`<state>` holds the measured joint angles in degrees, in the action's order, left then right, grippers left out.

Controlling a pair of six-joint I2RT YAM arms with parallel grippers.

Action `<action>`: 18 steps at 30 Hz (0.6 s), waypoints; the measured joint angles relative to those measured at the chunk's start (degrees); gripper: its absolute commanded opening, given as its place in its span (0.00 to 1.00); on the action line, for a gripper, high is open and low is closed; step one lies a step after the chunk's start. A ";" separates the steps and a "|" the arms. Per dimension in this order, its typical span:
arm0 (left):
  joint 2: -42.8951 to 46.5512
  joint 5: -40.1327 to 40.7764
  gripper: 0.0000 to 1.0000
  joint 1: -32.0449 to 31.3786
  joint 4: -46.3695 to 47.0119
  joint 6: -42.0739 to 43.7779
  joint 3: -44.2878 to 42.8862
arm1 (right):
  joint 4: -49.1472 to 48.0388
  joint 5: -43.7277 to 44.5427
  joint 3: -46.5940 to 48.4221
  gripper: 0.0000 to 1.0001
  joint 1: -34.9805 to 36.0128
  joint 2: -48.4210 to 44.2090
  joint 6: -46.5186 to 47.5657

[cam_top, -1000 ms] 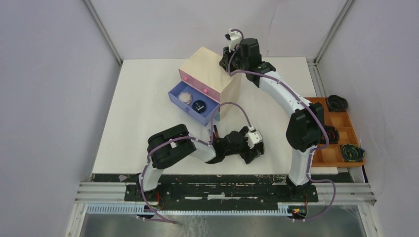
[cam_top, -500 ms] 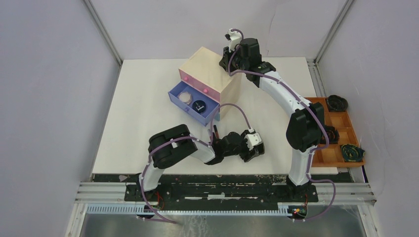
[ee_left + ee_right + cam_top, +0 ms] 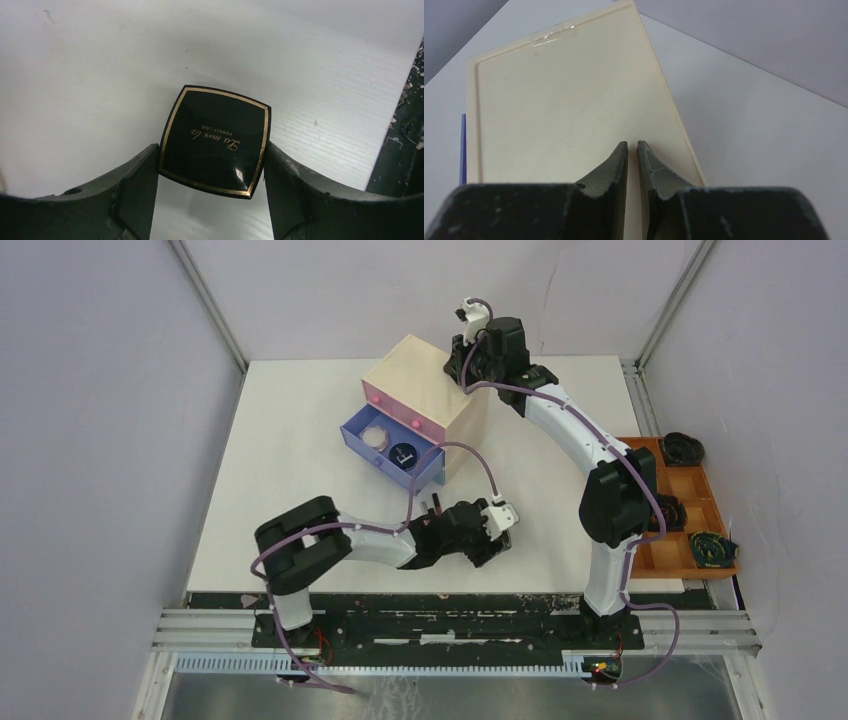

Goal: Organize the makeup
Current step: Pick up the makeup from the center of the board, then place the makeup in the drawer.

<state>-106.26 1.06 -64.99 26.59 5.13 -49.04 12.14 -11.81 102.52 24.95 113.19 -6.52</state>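
My left gripper (image 3: pixel 497 530) is near the table's front, shut on a black square compact (image 3: pixel 215 137) with a gold border and gold lettering. Its fingers (image 3: pixel 137 180) press both sides of the compact, which hangs a little above the white table and casts a shadow. My right gripper (image 3: pixel 456 362) is slightly open and empty, its tips (image 3: pixel 633 146) just over the rear top edge of the beige box (image 3: pixel 564 100). The purple drawer (image 3: pixel 352 435) stands pulled out and holds a pale round jar (image 3: pixel 376 437) and a dark compact (image 3: pixel 404 455).
The beige drawer box (image 3: pixel 420 380) stands at the back centre, with a pink drawer front (image 3: pixel 385 408) above the purple one. An orange-brown tray (image 3: pixel 690 540) with dark coiled items sits at the right edge. The dark table rim (image 3: pixel 407 150) lies close to my left gripper.
My left arm has swung left, and its gripper has moved left and slightly away from the front edge, now holding the compact. The right arm has not moved.
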 measured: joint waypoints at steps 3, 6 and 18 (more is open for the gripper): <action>5.70 1.86 0.03 0.22 -7.23 0.00 -0.15 | 0.00 -0.07 0.00 0.20 -0.02 0.00 0.00; 11.13 2.51 0.03 1.01 -13.60 -0.02 -1.86 | -0.02 -0.22 0.00 0.20 -0.07 0.00 0.00; 30.91 7.50 0.03 12.98 -26.36 -0.02 -5.66 | -0.09 -0.72 0.00 0.20 -0.22 0.07 -0.02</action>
<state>-75.35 8.56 -52.01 0.23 5.10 -54.70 12.05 -12.53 102.52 24.73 113.25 -6.55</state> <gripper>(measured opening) 0.743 0.200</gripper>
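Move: The left hand already holds the black powder compact, just off the board. The open blue drawer it is headed for lies about 16 cm ahead, 20 cm to its left and some 6 cm higher. In the drawer, the white round compact sits roughly 19 cm ahead and 24 cm left, the dark round compact 14 ahead and 19 left. The makeup pens lie on the board 3 cm ahead, 12 cm left. From the right hand the drawer is about 15 cm back, 14 cm left and well below. Keeping its pinch on the black compact by two opposite sides, the left hand carries it steeply up off the board by about 18 cm, slanting left and then also forward as it climbs, towards the open blue drawer. The wrist swings some 20 degrees counter-clockwise on the way, with the fingers unchanged. ##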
